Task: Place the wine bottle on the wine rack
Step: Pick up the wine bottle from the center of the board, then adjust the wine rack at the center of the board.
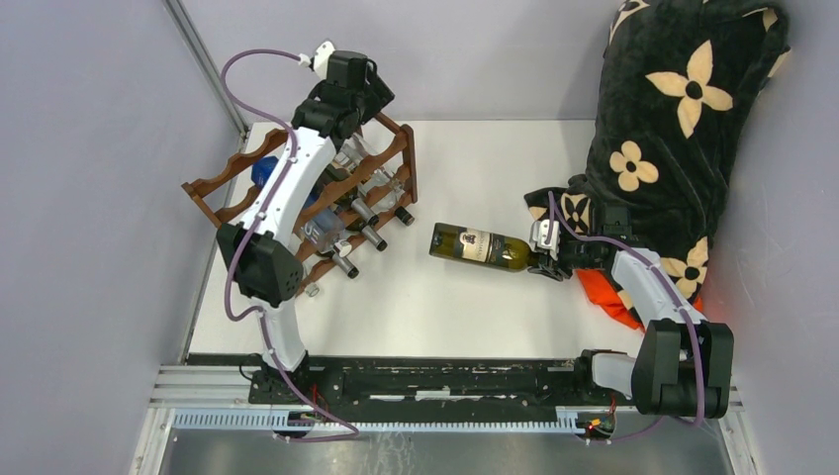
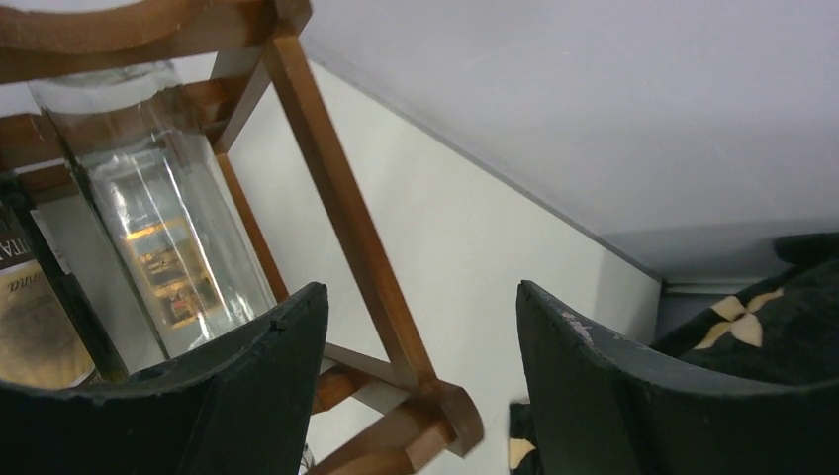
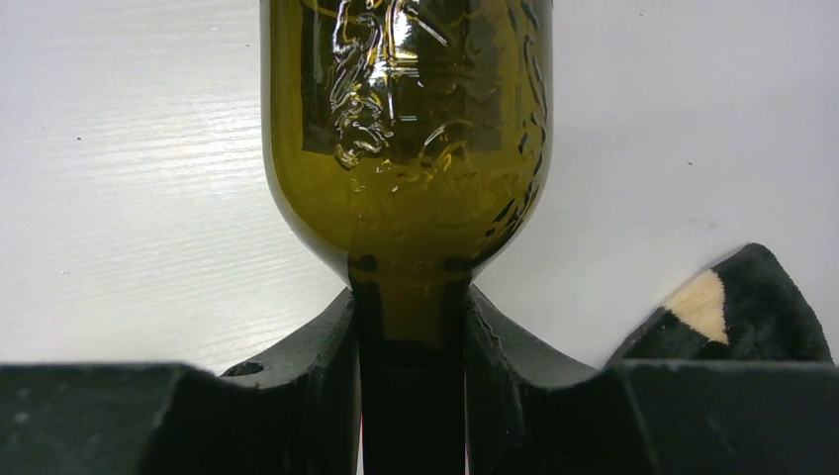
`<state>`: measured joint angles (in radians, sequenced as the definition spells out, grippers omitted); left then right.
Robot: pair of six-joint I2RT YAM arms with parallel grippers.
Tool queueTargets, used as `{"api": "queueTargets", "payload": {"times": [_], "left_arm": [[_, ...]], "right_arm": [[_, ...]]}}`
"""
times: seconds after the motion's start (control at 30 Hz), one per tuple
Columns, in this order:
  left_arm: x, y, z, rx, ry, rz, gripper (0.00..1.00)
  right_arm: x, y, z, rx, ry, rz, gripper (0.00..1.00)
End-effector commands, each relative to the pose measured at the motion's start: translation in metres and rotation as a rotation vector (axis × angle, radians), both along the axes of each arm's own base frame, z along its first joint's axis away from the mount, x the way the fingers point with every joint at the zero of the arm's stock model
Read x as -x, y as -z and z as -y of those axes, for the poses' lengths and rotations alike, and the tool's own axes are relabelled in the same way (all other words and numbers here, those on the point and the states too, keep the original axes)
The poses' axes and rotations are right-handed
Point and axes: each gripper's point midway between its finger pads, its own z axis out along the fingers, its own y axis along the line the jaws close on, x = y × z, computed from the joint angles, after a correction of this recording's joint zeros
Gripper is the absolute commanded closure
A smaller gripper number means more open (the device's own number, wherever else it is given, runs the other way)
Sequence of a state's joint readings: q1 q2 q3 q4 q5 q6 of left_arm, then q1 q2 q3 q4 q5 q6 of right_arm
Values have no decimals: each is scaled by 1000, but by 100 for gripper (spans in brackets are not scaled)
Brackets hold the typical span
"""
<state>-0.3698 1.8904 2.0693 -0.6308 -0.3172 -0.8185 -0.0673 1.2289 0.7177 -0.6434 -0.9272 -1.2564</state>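
Observation:
The wine bottle (image 1: 480, 245), olive green with a pale label, is held on its side above the middle of the white table, its base pointing left toward the wine rack (image 1: 213, 188). My right gripper (image 1: 542, 259) is shut on the bottle's neck; in the right wrist view its fingers (image 3: 317, 346) clamp the neck just below the shoulder of the wine bottle (image 3: 406, 129). My left gripper (image 1: 368, 99) hangs over the rack's far right end. There it stands open (image 2: 420, 292), its fingers apart on either side of a corner post of the wine rack (image 2: 336, 198), not touching it.
Several bottles (image 1: 366, 233) lie in the rack, among them a clear one (image 2: 168, 228) and a dark labelled one (image 2: 30, 297). A black blanket with cream flowers (image 1: 683, 129) fills the right side, with orange cloth (image 1: 608, 297) under it. Grey walls close in left and behind.

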Motion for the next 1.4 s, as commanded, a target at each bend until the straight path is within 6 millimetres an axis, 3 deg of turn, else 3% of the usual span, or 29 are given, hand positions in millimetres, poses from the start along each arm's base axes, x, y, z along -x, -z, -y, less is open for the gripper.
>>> {"api": "queueTargets", "payload": {"times": [0.0,0.2,0.3,0.47,0.6,0.9,1.37], "left_arm": [[-10,16,-5,52,-93,-49,25],[-20,47,4,55,-81,-116,32],[-26,57,13,71,-57,-135,43],[-34,56,35,117,33,-112,63],[-34,53,54,150,92,-101,71],[-38,40,105,238,198,-47,74],[-39,39,170,385,325,-11,75]], "right_arm": [[-18,-56,-19,-126,-62,165,100],[-18,-61,-21,-145,-58,169,100],[-18,-63,-21,-152,-57,174,100],[-15,-62,-21,-150,-57,172,100],[-12,-61,-22,-151,-56,170,100],[-5,-67,-24,-167,-64,165,100],[8,-67,-30,-204,-85,122,100]]}}
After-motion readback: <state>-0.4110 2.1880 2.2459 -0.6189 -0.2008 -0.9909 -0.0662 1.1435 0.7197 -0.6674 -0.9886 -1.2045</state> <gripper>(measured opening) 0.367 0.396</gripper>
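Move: My open left hand is above the rack's top end bar. The stretch I'll grip is about 2 cm ahead, 2 cm to the right and 8 cm below; a clear bottle in the rack lies roughly 8 cm back, 3 cm left and 16 cm down. My right hand holds the wine bottle by its neck, the bottle's middle some 12 cm left, 4 cm ahead and 3 cm lower; from that hand the bar is about 29 cm ahead, 37 cm left and 15 cm higher. I sink my left hand about 8 cm onto the rack's top end bar, tipping the fingers some 10 degrees further down, and close them around it. After a near pause I drag the rack by that bar to the right and a little forward, about 5 cm, with a slight roll of the wrist. My right hand keeps the wine bottle by the neck and eases up 2 or 3 cm. ##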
